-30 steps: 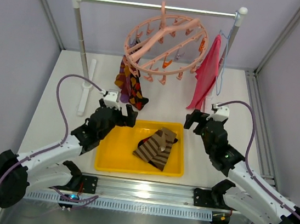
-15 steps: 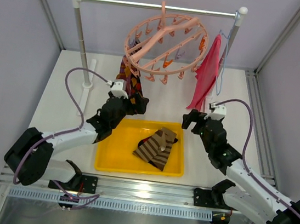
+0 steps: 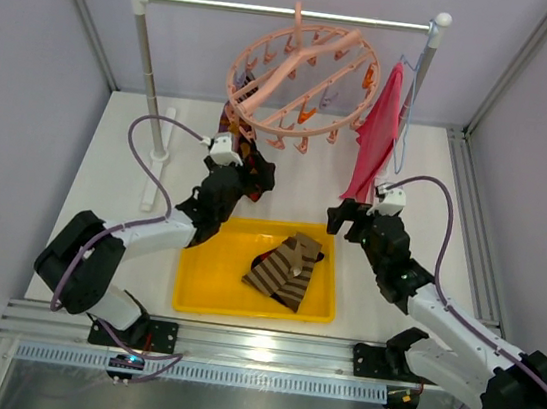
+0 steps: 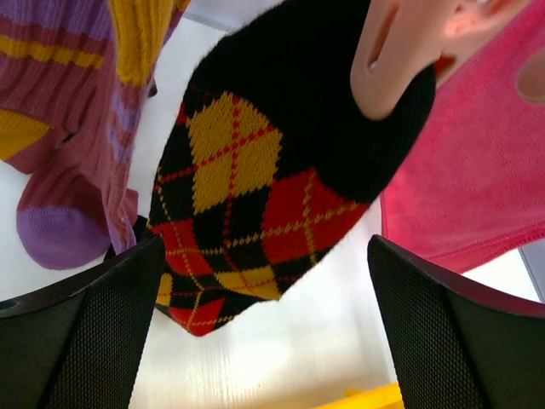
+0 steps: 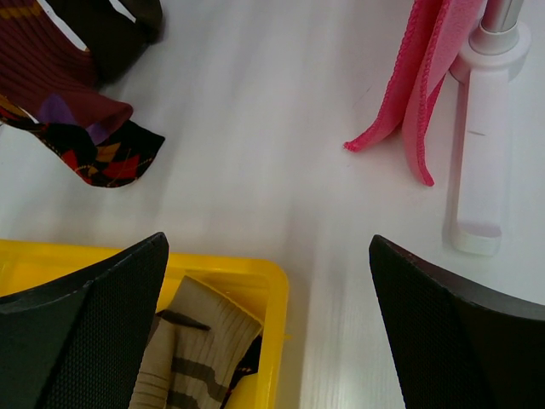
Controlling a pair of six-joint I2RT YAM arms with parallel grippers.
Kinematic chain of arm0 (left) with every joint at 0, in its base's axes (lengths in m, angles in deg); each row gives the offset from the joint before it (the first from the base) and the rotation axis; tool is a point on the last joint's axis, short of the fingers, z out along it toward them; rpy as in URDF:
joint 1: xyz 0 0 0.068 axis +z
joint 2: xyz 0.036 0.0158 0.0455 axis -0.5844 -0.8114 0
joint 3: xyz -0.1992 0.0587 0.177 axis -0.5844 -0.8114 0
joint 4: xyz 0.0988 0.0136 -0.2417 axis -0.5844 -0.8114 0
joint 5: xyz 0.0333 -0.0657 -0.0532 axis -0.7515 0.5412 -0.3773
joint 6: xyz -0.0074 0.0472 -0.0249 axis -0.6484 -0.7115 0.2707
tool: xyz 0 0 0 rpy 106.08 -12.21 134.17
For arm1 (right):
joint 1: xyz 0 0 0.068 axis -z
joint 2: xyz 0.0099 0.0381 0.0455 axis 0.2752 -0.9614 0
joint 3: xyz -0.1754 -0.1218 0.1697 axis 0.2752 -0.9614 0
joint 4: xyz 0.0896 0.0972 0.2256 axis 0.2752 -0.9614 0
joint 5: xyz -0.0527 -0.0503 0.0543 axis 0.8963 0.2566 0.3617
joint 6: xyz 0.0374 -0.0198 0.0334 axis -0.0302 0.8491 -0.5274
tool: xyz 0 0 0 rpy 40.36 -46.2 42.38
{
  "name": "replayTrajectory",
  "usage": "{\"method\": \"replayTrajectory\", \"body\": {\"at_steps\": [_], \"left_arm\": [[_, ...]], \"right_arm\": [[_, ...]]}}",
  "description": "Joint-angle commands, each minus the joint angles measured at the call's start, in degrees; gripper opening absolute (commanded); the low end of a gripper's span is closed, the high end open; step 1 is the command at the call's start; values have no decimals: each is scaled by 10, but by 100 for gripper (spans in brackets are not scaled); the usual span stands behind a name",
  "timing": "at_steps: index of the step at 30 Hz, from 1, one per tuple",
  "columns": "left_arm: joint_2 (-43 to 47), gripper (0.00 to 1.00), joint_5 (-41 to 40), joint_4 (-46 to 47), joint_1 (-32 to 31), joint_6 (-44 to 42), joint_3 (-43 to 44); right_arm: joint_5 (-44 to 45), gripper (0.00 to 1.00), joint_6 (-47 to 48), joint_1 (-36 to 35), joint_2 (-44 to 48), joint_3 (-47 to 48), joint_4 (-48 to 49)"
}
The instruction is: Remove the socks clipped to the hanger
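Note:
The salmon-pink ring hanger (image 3: 305,78) hangs from the rack bar by its hook. Two socks stay clipped at its left side: a dark argyle sock (image 4: 255,170) held by a pink peg (image 4: 396,51), and a maroon-purple sock with yellow stripes (image 4: 68,128). My left gripper (image 3: 257,177) is open right in front of them, the argyle sock's lower tip close to its left finger (image 4: 85,332), nothing gripped. My right gripper (image 3: 342,217) is open over the yellow tray's far right corner (image 5: 272,290). Brown-cream striped socks (image 3: 285,267) lie in the tray.
A plain pink-red cloth (image 3: 377,132) hangs at the rack's right post, above a white foot (image 5: 477,153). The left post (image 3: 149,77) stands on another white foot (image 3: 158,159). The yellow tray (image 3: 202,286) lies between the arms. Enclosure walls stand on both sides.
My left arm has stretched forward and up from the tray's left edge to the hanging socks. The right gripper has edged slightly toward the back left. Both stayed open.

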Motion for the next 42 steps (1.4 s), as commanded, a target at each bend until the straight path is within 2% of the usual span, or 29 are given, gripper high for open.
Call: {"method": "replayTrajectory", "body": {"at_steps": [1, 4, 5, 7, 8, 10, 11, 13, 19, 26, 28, 34, 38, 42], "left_arm": [[-13, 98, -38, 13, 2, -5, 38], [-28, 82, -41, 8, 1, -16, 55], [-31, 64, -43, 7, 0, -19, 60], [-35, 46, -54, 6, -4, -25, 64], [-37, 32, -57, 0, -5, -29, 67], [-39, 22, -63, -1, -8, -35, 68], [-39, 10, -66, -1, -10, -41, 67], [-38, 2, -72, -1, -15, -48, 66], [-6, 0, -74, -7, -36, -81, 51], [104, 0, -42, -38, -39, -82, 3], [133, 0, -37, -46, -42, -88, -18], [222, 0, 1, -97, -44, -105, -42], [241, 0, 37, -140, -46, -117, -43], [263, 0, 60, -142, -46, -122, -63]], "right_arm": [[-23, 100, 9, 14, -12, -5, 54], [-37, 100, 9, 19, -18, -8, 65], [-39, 100, 10, 23, -21, -8, 67], [-45, 100, 9, 28, -24, -10, 70], [-45, 100, 10, 30, -25, -10, 71], [-50, 100, 11, 34, -26, -13, 72], [-49, 100, 11, 35, -27, -13, 72], [-51, 100, 12, 38, -27, -14, 71], [-53, 100, 30, 38, -28, 0, 43], [-71, 100, 30, 34, -8, 13, 17], [-52, 100, 23, 23, 1, 20, 1], [87, 100, 23, -98, -3, 94, -74], [93, 100, 18, -152, -17, 139, -74], [92, 100, 19, -207, -42, 203, -76]]}}
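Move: The red-and-black argyle sock hangs right in front of the left gripper, its middle about 3 cm ahead, 1 cm left and 3 cm up. The maroon striped sock hangs some 8 cm ahead, 7 cm left and 4 cm higher than this hand; the yellow tray is about 18 cm back, 3 cm right and 17 cm below. From the right hand the argyle sock is roughly 10 cm ahead, 19 left and 4 up; the pink cloth is some 16 ahead, 6 right and 8 up. The left fingers pinch the argyle sock below its clip, closing from wide open during a 2 cm reach forward, then keep hold as the hand pulls back about 9 cm and rises some 7, fingers tipping slightly up. The right hand, open, first sinks a little, then late on sweeps about 9 cm left and 10 up, drawing back a little, towards the held sock and hanger. ##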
